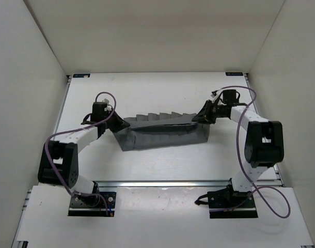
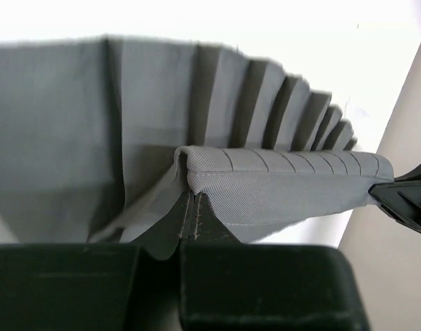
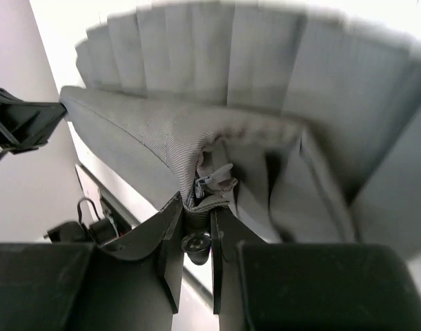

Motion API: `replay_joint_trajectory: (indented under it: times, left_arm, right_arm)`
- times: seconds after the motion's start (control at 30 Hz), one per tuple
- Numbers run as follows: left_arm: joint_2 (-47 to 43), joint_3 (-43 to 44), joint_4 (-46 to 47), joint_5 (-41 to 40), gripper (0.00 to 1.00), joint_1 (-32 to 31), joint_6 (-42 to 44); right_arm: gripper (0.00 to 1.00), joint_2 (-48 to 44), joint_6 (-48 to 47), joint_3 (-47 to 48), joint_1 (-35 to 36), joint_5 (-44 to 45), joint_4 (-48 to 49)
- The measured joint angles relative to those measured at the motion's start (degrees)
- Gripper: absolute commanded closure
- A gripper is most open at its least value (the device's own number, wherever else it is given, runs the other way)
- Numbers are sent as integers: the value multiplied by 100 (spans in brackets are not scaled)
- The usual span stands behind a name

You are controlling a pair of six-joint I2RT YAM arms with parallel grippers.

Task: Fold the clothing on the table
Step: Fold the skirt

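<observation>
The clothing [image 1: 162,132], a dark grey pleated skirt, is stretched across the middle of the white table [image 1: 147,93] with its waistband lifted between my two grippers. My left gripper [image 1: 116,123] is shut on the left end of the waistband [image 2: 279,179]; its fingertips [image 2: 197,221] pinch the fabric corner. At the right end, my right gripper [image 1: 203,117] is shut on a bunched part of the clothing [image 3: 266,103] with a zip pull and a button between its fingertips [image 3: 170,227]. The pleats hang down and fan out behind the waistband.
White walls [image 1: 33,77] enclose the table on three sides. A metal rail [image 1: 173,183] runs along the near edge, with both arm bases [image 1: 93,202] bolted on its near side. The right gripper shows at the far right of the left wrist view [image 2: 407,200].
</observation>
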Motion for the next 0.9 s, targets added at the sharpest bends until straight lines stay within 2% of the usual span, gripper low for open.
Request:
replay_joint_trajectory:
  times: [0.03, 0.07, 0.1, 0.13, 0.17, 0.23, 0.37, 0.43, 0.5, 0.57, 0.73, 0.9]
  left_arm:
    - [175, 98, 79, -2, 89, 17, 2]
    - [341, 195, 160, 7, 69, 42, 11]
    - [474, 273, 247, 15, 54, 61, 39]
    - [579, 339, 328, 0, 51, 83, 20]
    - [645, 367, 413, -2, 47, 127, 2]
    - [734, 411, 597, 17, 44, 251, -72]
    - [743, 590, 658, 37, 43, 470, -74]
    - [697, 737, 577, 31, 42, 535, 20]
    - [562, 791, 470, 9, 41, 535, 162]
    - [315, 719, 341, 0, 40, 463, 282]
    - [-514, -203, 251, -61, 40, 111, 413]
    - [-898, -1182, 87, -282, 40, -133, 448]
  right_arm:
    - [99, 216, 15, 188, 7, -4, 57]
    - [96, 420, 35, 369, 7, -28, 114]
    - [84, 619, 76, 560, 7, -68, 197]
    - [68, 758, 114, 693, 4, -74, 280]
    - [67, 868, 170, 787, -4, -76, 365]
    - [59, 977, 214, 863, -24, -48, 579]
    - [53, 826, 219, 839, -39, 254, 645]
    - [49, 518, 155, 717, -44, 527, 588]
    - [40, 68, 98, 507, -44, 859, 498]
    - [39, -479, 35, 219, -50, 1224, 396]
    - [35, -1451, 22, -841, -249, 1637, 328]
    - [33, -1408, 109, -1644, -260, 2157, 219]
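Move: The skirt's raised edge is already pinched at its two ends. Its pleated far hem, where that edge is being taken, lies about 8 cm ahead of the left hand and 7 cm below it; the near left corner is roughly 7 cm back and 3 cm left of that hand. The far hem likewise lies some 8 cm ahead of the right hand and 8 cm below; the near right corner is about 3 cm back and 5 cm right of it. The skirt's held edge is carried on about 5 cm forward over the pleats and let go by both hands as they open, the left a little sooner. Both hands then lift slightly, swing back some 10 cm and sink, still open, towards the near corners; the right hand also shifts about 6 cm right, turning clockwise. ##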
